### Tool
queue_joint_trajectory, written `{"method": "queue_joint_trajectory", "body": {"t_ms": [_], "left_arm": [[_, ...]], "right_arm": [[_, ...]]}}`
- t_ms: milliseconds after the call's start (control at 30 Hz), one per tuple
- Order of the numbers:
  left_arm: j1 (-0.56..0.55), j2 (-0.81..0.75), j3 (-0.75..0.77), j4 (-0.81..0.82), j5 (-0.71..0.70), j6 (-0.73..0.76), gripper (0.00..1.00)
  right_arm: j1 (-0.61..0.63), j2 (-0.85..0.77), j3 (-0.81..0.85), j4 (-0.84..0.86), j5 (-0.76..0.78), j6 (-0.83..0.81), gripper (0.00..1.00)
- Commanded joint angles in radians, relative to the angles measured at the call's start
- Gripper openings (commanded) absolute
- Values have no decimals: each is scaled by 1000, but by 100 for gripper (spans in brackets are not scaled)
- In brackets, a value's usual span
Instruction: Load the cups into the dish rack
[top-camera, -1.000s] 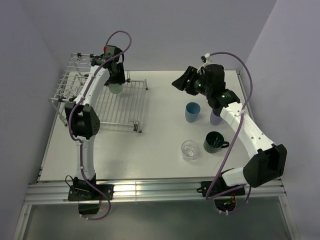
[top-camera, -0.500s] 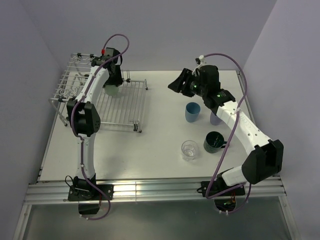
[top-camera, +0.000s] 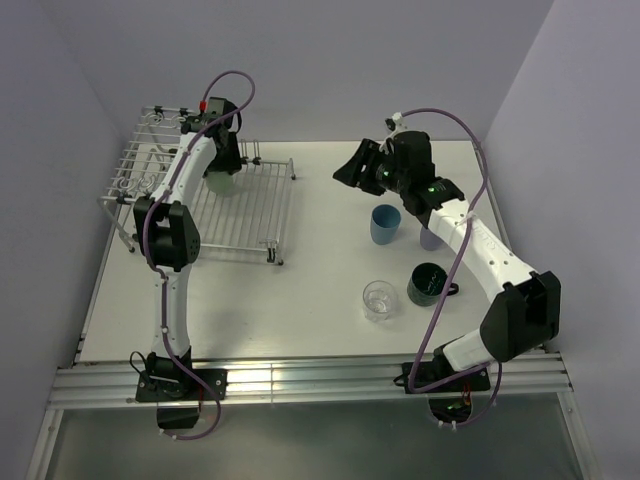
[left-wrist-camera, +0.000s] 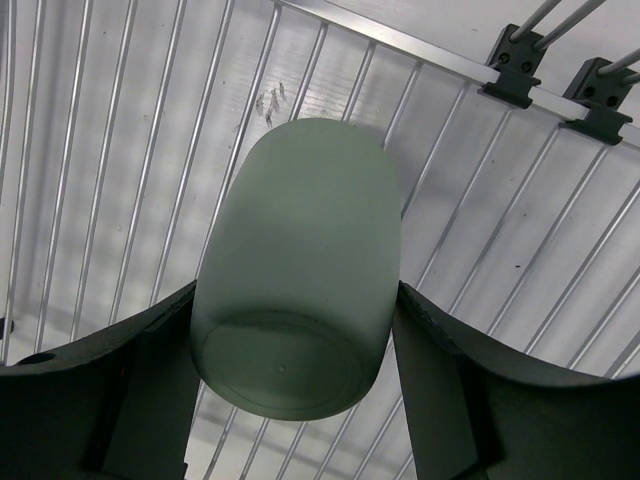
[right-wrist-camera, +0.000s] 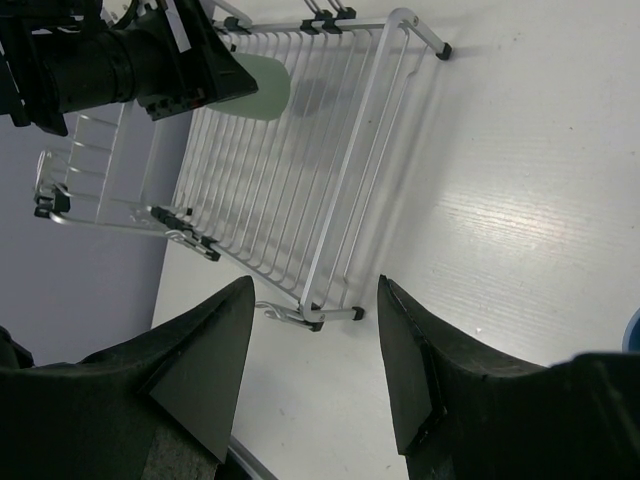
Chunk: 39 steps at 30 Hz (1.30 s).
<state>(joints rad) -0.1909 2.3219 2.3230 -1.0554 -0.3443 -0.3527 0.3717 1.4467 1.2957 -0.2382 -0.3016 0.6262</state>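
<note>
My left gripper (top-camera: 222, 170) (left-wrist-camera: 295, 335) is shut on a pale green cup (top-camera: 222, 182) (left-wrist-camera: 300, 250), gripping its sides near the base. The cup hangs mouth-down over the far part of the white wire dish rack's (top-camera: 250, 215) (left-wrist-camera: 100, 150) flat tray. On the table to the right stand a light blue cup (top-camera: 385, 223), a lavender cup (top-camera: 431, 236), a dark green mug (top-camera: 430, 284) and a clear glass (top-camera: 379, 299). My right gripper (top-camera: 352, 170) (right-wrist-camera: 315, 290) hovers open and empty above the table, just beyond the blue cup, and faces the rack (right-wrist-camera: 330, 180).
The rack's raised basket (top-camera: 140, 165) fills the far left corner against the left wall. Walls close the table on the left, back and right. An aluminium rail (top-camera: 300, 380) with both arm bases runs along the near edge.
The left gripper has lowered the green cup and carried it a little left and toward the front over the rack tray. The right gripper has shifted slightly left, still open.
</note>
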Motion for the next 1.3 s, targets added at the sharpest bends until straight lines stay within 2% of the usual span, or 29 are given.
{"method": "queue_joint_trajectory", "body": {"t_ms": [0, 67, 467, 633, 667, 700, 1267], "left_arm": [[1, 5, 35, 37, -27, 4, 41], [1, 10, 26, 41, -28, 4, 50], [-1, 11, -2, 64, -27, -2, 76], [-2, -2, -24, 81, -28, -2, 78], [-2, -4, -25, 83, -32, -2, 89], [-5, -6, -25, 83, -33, -2, 92], [-47, -93, -40, 66, -111, -11, 93]], "right_arm": [[12, 6, 20, 45, -7, -22, 60], [12, 11, 20, 45, -7, -25, 60], [15, 29, 30, 43, -8, -28, 60], [16, 35, 39, 37, -7, -33, 60], [18, 35, 40, 37, -5, -33, 60], [18, 34, 40, 37, -4, -34, 60], [41, 38, 62, 13, 24, -51, 60]]}}
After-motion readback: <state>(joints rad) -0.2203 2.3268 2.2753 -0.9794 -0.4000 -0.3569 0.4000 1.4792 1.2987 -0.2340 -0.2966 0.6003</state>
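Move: The left fingers still hold the green cup upside down and slanted on the dish rack, its middle about 1 cm ahead, 1 cm left and 3 cm below the hand, with the rack floor's bars some 9 cm under the hand. The back tines stand about 7 cm ahead, 6 right and 8 below. From the idle right hand the green cup lies some 16 cm ahead, 31 left and 17 below. The left hand first eases about 1 cm forward with its grip on the green cup kept, then spreads its fingers wide and lets go of the cup over the rack bars. While opening and after, it creeps about 1 cm down and slightly to the right around the cup's base end, the wrist hardly turning, so that one finger stands clear of the wall while the other stays close beside it. ##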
